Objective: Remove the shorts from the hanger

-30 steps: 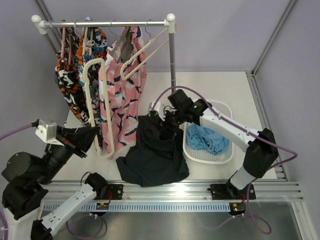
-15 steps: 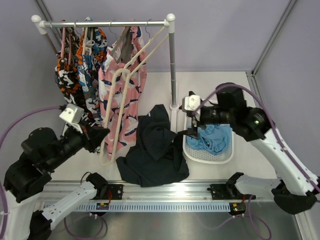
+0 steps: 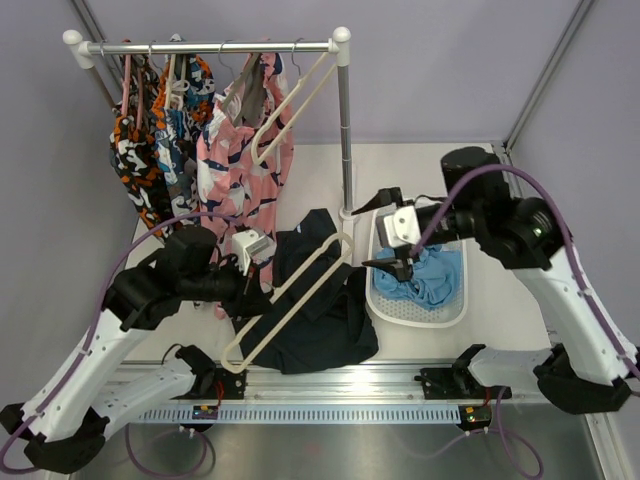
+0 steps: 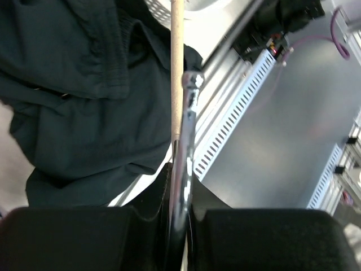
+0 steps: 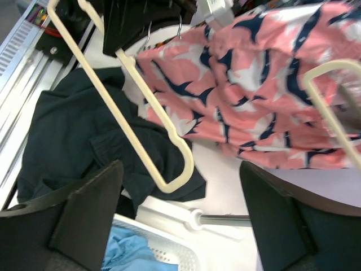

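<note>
The dark navy shorts lie crumpled on the table, off any hanger, and show in both wrist views. The light blue shorts lie in the white basket. My left gripper is shut on the metal hook of a bare cream hanger, holding it slantwise over the navy shorts. Over the basket's left rim, my right gripper is open and empty.
A clothes rack stands at the back with a pink patterned garment, orange-black-white patterned garments and another bare cream hanger. The rack's pole foot is next to the basket rim.
My right gripper let go of the navy shorts, opened and drew back over the basket. My left arm carried the empty hanger down and right, away from the rack, over the navy shorts.
</note>
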Tool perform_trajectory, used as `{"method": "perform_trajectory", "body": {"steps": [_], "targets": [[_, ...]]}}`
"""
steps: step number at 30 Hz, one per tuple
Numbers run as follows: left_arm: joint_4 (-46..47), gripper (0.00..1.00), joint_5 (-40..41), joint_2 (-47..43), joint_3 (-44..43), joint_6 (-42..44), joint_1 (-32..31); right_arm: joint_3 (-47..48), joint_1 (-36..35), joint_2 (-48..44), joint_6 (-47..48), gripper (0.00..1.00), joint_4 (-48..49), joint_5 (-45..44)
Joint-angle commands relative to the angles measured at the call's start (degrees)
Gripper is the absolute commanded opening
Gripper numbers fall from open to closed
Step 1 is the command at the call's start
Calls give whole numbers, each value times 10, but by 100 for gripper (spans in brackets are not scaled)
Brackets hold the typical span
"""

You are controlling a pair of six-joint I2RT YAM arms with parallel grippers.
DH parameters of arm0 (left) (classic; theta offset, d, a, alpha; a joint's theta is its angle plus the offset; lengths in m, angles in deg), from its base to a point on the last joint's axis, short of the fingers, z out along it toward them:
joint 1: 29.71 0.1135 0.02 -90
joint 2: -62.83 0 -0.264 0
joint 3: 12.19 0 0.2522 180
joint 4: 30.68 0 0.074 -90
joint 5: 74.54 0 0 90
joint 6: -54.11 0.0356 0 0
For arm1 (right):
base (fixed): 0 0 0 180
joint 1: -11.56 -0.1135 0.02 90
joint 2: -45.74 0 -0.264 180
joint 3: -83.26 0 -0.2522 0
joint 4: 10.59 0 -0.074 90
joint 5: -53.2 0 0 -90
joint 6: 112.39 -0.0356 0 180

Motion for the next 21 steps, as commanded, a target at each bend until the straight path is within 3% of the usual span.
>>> {"method": "perform_trajectory", "body": {"steps": [1,3,7,11,17,21], "targets": [[22,0,-58,14,-21,24,-26,30,0,69,23,87,-66,8],[17,0,-46,23,-36,26,-41,32,-4,87,9,81,-62,-2],[10,0,-26,42,-57,27,-93,36,-6,119,-22,78,-41,-22],[4,0,13,48,-65,29,-117,64,-6,149,-16,74,-91,-19],[-17,0,70,54,-77,34,-125,76,-6,166,-13,54,-158,-13],[-38,0,111,66,-82,38,-127,97,-6,156,-48,56,-167,8]]}}
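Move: The left hand still holds the empty hanger, whose free right end lies about 10 cm ahead and 18 cm to its right, slightly above. From the open right hand, that end is roughly 3 cm ahead, 5 cm left and 8 cm below. Some 35 cm below the right hand, the black shorts lie 18 cm left and 4 cm back, the basket 14 cm right and 5 cm ahead. Right hand sinks about 8 cm towards the hanger's free end, half closing, while the left swings the hanger clockwise. ##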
